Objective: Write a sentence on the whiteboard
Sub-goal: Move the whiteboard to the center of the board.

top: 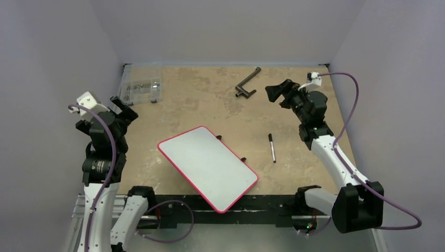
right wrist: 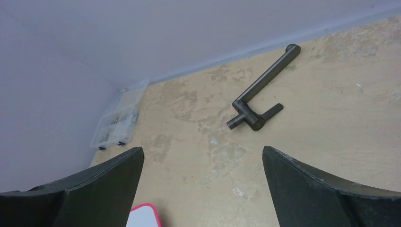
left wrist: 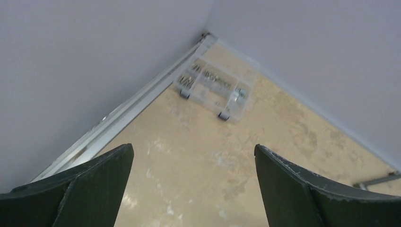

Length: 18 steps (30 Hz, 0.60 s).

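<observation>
The whiteboard lies flat and slanted at the near middle of the table, white with a red-pink rim; its face is blank, no sentence shows on it. One corner of it shows in the right wrist view. A black marker lies on the table to the right of the board. My left gripper is open and empty, raised at the left, away from the board. In its wrist view it faces the far left corner. My right gripper is open and empty, raised at the far right. In its wrist view it faces the far table.
A dark metal crank handle lies at the far middle, also in the right wrist view. A clear plastic parts box sits in the far left corner, also in the left wrist view. Grey walls enclose the table.
</observation>
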### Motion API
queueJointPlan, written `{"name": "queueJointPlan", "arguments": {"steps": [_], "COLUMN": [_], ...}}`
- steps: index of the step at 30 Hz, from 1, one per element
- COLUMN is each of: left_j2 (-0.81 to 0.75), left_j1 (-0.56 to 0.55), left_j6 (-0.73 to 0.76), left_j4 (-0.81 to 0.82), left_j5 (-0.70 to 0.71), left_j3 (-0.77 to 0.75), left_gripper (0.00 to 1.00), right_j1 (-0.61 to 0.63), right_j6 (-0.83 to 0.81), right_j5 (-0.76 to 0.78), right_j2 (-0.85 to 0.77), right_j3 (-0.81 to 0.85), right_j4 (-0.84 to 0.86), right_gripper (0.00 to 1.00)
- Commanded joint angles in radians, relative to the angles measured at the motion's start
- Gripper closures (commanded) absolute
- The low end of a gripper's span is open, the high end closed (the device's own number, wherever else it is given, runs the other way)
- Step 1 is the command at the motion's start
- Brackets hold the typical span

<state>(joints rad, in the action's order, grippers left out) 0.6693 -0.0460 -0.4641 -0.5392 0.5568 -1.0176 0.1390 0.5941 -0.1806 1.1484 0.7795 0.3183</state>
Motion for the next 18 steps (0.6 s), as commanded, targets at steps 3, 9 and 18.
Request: {"name": "queueJointPlan", "arguments": {"steps": [3,9,18], "left_j2": [-0.065,-0.184,-0.222], "left_j1": [0.006,0.006,0.006], "left_j6": [-0.081,-0.124,-0.22], "left_j4": [-0.328,-0.444,-0.697], "left_j5": [-0.128,-0.283,-0.562], "left_j3": [0.006,0.0,-0.023], "left_gripper": [0.0,0.02,0.24], "right_j1": [0.0,-0.001,0.0], "right_j6": [-0.065,-0.073,-0.083], "right_j5": [-0.031,-0.128,-0.212], "right_j2": [-0.082,-0.203,-0.242], "right_j3": [0.028,-0.031,-0.022], "right_j4": [-0.12,-0.102,-0.238], "right_gripper": [0.01,0.01,0.01]}}
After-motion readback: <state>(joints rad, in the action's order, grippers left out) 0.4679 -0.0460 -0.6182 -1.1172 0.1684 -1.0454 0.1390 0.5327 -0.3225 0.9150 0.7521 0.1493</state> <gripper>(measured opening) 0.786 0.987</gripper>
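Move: The whiteboard's middle lies about 32 cm to the left hand's right, some 8 cm back and 32 cm below; its nearest corner is roughly 10 cm right and 2 cm ahead. From the right hand, the whiteboard's middle is about 32 cm left, 20 cm back and 26 cm down. The marker lies 4 cm left of the right hand and 11 cm back, the bent dark bar 16 cm left and 18 cm ahead, both also on the table. Towards the whiteboard's near-left side the empty left hand comes back about 9 cm, sinking 8 cm and swinging right; its fingers tip down, turn clockwise some 20 degrees and late on start to narrow. The right hand, wide open, draws back about 6 cm and rises a little, turning slightly counter-clockwise, well above the table. Neither touches anything. ##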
